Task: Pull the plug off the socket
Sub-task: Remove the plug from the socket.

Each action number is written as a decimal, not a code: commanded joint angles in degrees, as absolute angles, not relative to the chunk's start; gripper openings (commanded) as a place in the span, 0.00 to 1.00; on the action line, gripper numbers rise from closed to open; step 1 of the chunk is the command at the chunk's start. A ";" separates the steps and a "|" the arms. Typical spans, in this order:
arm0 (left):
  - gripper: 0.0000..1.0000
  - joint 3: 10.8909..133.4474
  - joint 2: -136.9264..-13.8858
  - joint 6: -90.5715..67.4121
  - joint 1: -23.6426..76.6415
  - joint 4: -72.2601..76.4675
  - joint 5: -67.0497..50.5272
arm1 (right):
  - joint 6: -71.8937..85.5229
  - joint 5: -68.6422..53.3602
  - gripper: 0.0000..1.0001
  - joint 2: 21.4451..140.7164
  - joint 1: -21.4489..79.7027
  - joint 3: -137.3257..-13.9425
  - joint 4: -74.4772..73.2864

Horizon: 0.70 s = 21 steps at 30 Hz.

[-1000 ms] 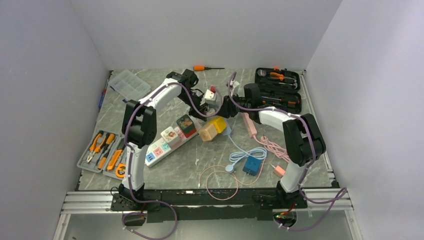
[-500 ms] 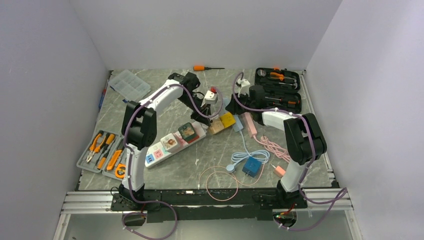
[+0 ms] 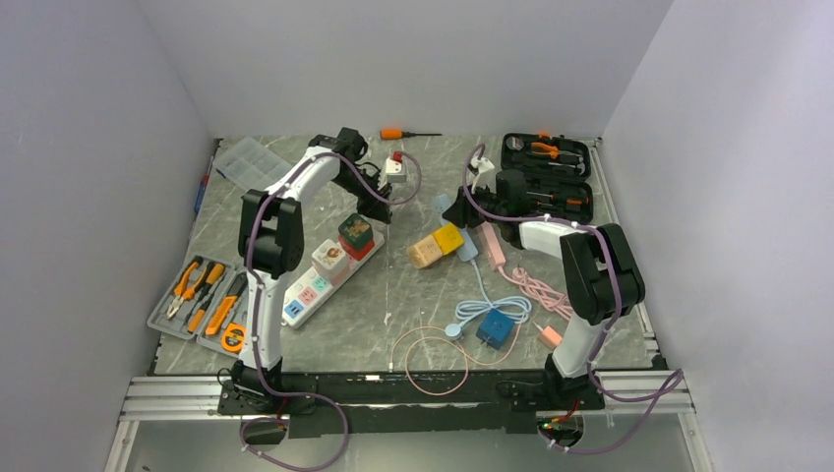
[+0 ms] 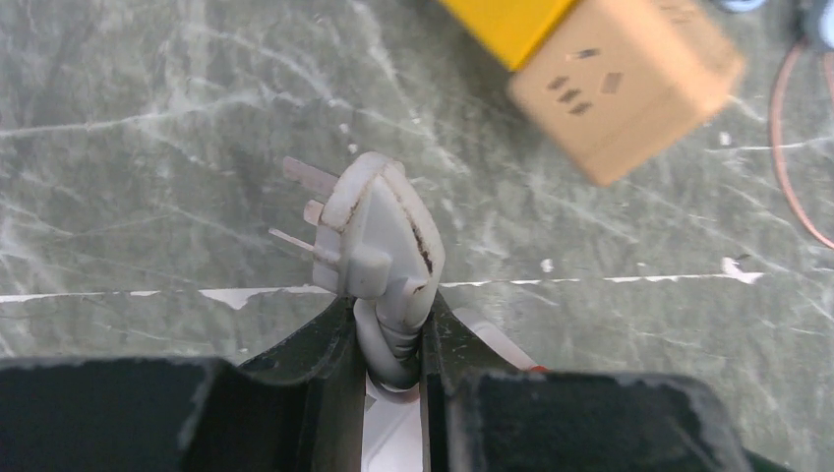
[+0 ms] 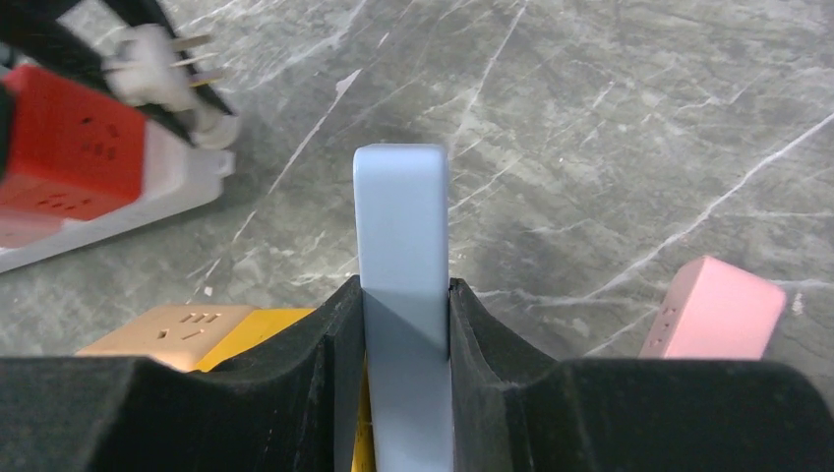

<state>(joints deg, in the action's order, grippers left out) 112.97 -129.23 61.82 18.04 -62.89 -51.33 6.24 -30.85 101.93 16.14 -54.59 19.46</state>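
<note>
My left gripper point(image 4: 388, 334) is shut on the neck of a white plug point(image 4: 379, 231). The plug's bare prongs point left, into free air above the table. The tan socket cube point(image 4: 629, 84) lies apart from it, up and to the right, joined to a yellow cube point(image 4: 506, 20). In the top view the left gripper point(image 3: 377, 206) hangs left of the tan socket cube point(image 3: 425, 253). My right gripper point(image 5: 401, 295) is shut on a light blue strip point(image 5: 401, 226), beside the cubes. The right wrist view also shows the plug point(image 5: 148, 64) at upper left.
A white power strip point(image 3: 325, 275) carrying a red-green cube point(image 3: 355, 234) lies left of centre. A pink strip point(image 3: 490, 244), coiled cables and a blue charger point(image 3: 495, 327) lie to the right. A black tool case point(image 3: 546, 172) sits back right, a tool tray point(image 3: 202, 305) at left.
The left gripper has drawn the plug back and left, away from the tan socket cube. The white power strip has slid left. The cubes and the right gripper shifted right.
</note>
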 commanded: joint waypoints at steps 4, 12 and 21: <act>0.12 118.61 -131.00 49.91 19.13 -53.23 -45.97 | 12.78 -38.09 0.00 96.87 16.08 -52.30 24.33; 0.99 111.27 -127.27 42.48 20.02 -42.23 -37.90 | 15.96 -40.05 0.00 95.50 16.02 -50.95 26.10; 0.99 108.69 -117.54 42.30 20.03 -43.00 -39.24 | 17.24 -40.63 0.00 96.39 16.12 -52.35 25.28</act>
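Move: Just beyond the left hand, about 4 cm ahead, 1 cm right and 5 cm lower, is the bare table spot for the white cord plug it still holds. The white power strip's far end lies some 2 cm back, 2 cm left and 6 cm below that hand, the red plug about 5 cm back and 6 cm left. The right hand grips the light-blue strip, whose yellow plug sits roughly 4 cm back and 1 cm left of it, the wooden plug 7 cm back and 5 cm left. Setting the white cord plug down past the power strip's end, the left hand goes forward about 5 cm while sinking 3 cm, opens its fingers wide and lets go, then rises a little, turning some 15 degrees counter-clockwise overall. Meanwhile the right hand keeps its grip on the light-blue strip and draws it back about 3 cm, tilting slightly. ##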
